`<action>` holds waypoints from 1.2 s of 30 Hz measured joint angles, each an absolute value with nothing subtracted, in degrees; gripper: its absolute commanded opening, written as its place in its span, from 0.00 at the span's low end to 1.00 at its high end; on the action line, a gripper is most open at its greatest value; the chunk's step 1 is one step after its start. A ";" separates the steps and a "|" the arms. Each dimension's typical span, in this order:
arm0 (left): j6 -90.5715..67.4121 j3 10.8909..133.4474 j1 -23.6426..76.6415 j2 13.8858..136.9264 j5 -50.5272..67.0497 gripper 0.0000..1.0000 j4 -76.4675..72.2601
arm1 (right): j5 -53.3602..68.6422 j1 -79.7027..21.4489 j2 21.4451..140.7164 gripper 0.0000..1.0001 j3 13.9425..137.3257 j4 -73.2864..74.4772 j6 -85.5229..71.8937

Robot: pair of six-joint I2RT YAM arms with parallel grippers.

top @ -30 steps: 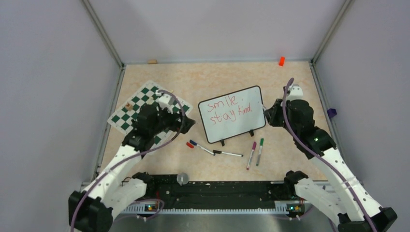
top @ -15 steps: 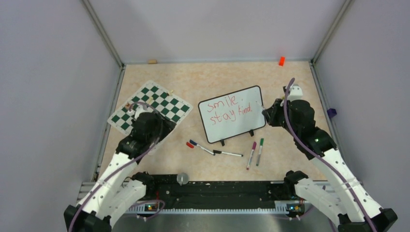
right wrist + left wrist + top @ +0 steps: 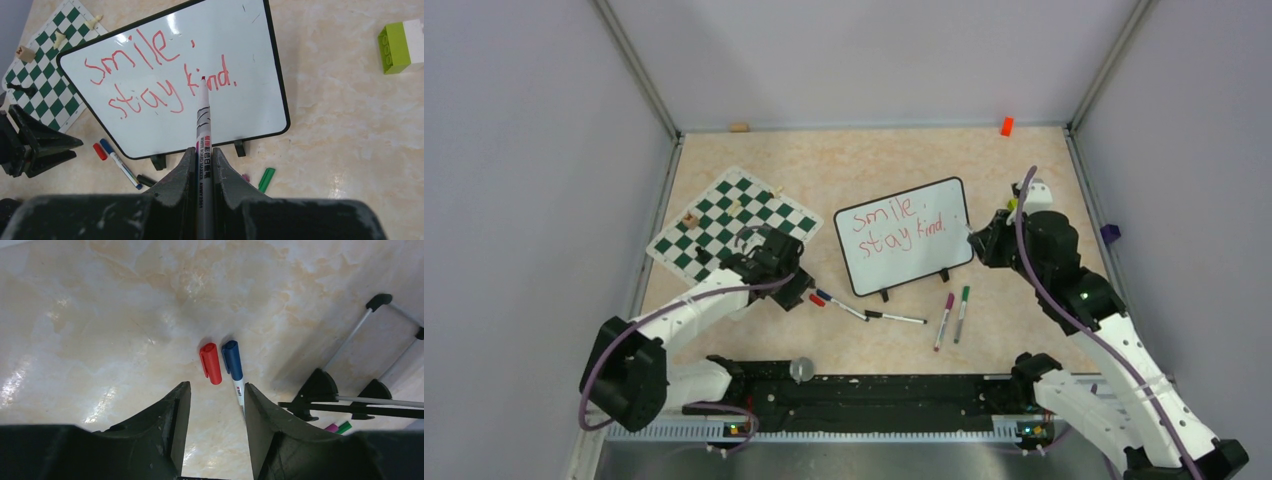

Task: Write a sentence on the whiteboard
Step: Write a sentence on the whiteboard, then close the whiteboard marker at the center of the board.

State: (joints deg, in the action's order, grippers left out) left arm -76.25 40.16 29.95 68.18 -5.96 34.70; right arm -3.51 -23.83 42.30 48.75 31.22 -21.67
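The whiteboard (image 3: 924, 255) (image 3: 240, 112) stands on its two black feet at mid-table. It carries the sentence (image 3: 892, 224) (image 3: 150, 80) in red, "smile. stay kind." on two lines. My right gripper (image 3: 976, 238) (image 3: 202, 152) is shut on a red-tipped marker (image 3: 203, 115), whose tip sits at the word "kind". My left gripper (image 3: 796, 293) (image 3: 216, 390) hovers low over the table left of the board, open with nothing between its fingers. A red cap (image 3: 210, 363) and a blue-capped marker (image 3: 232, 362) lie just beyond its fingertips.
A green-and-white chess mat (image 3: 729, 222) with a few pieces lies at the left. A black marker (image 3: 894, 318), a purple one (image 3: 944, 320) and a green one (image 3: 962, 313) lie in front of the board. A green-and-white block (image 3: 400, 45) sits right of it.
My left arm has swung off the chess mat toward the red cap and blue marker, and its jaws have narrowed. The right gripper and its marker have hardly moved.
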 measured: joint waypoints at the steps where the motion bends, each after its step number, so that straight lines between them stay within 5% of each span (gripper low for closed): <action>1: -76.84 40.16 30.50 69.21 -6.00 0.48 34.50 | -3.53 -23.83 42.04 0.00 48.75 31.46 -21.69; 19: -80.07 44.58 32.73 84.01 -6.44 0.42 34.85 | -1.63 -23.83 44.88 0.00 48.73 30.85 -21.67; 26: -82.17 45.21 32.73 83.81 -8.12 0.00 36.58 | 0.51 -23.83 44.97 0.00 48.40 30.35 -21.19; 36: -85.62 40.01 32.73 76.90 -8.25 0.00 34.68 | 10.57 -27.94 41.34 0.00 41.36 26.76 -19.94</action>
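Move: The red cap lies about 2 cm to the right of the left hand, about level with it fore and aft, and some 6 cm below; from the cap, the blue marker's middle is about 6 cm right and 1 cm back, the black marker's about 19 cm right and 4 cm back. The right hand, holding the uncapped red marker, has the cap roughly 34 cm left, 5 cm back and 23 cm below, and the whiteboard's middle 14 cm left, 7 cm ahead, 16 cm below. The left hand sinks about 4.5 cm beside the red cap, easing slightly right as its fingers tip some 10 degrees steeper, pauses there half open, then shuts them completely at the cap's near end and lifts about a centimetre. The right hand keeps its grip on the uncapped red marker, nearly still at first, then swings left about 5 cm, back and down some 3 cm each, turning nearly 20 degrees counter-clockwise and bringing the marker across the lower part of the whiteboard towards the left hand and cap. ##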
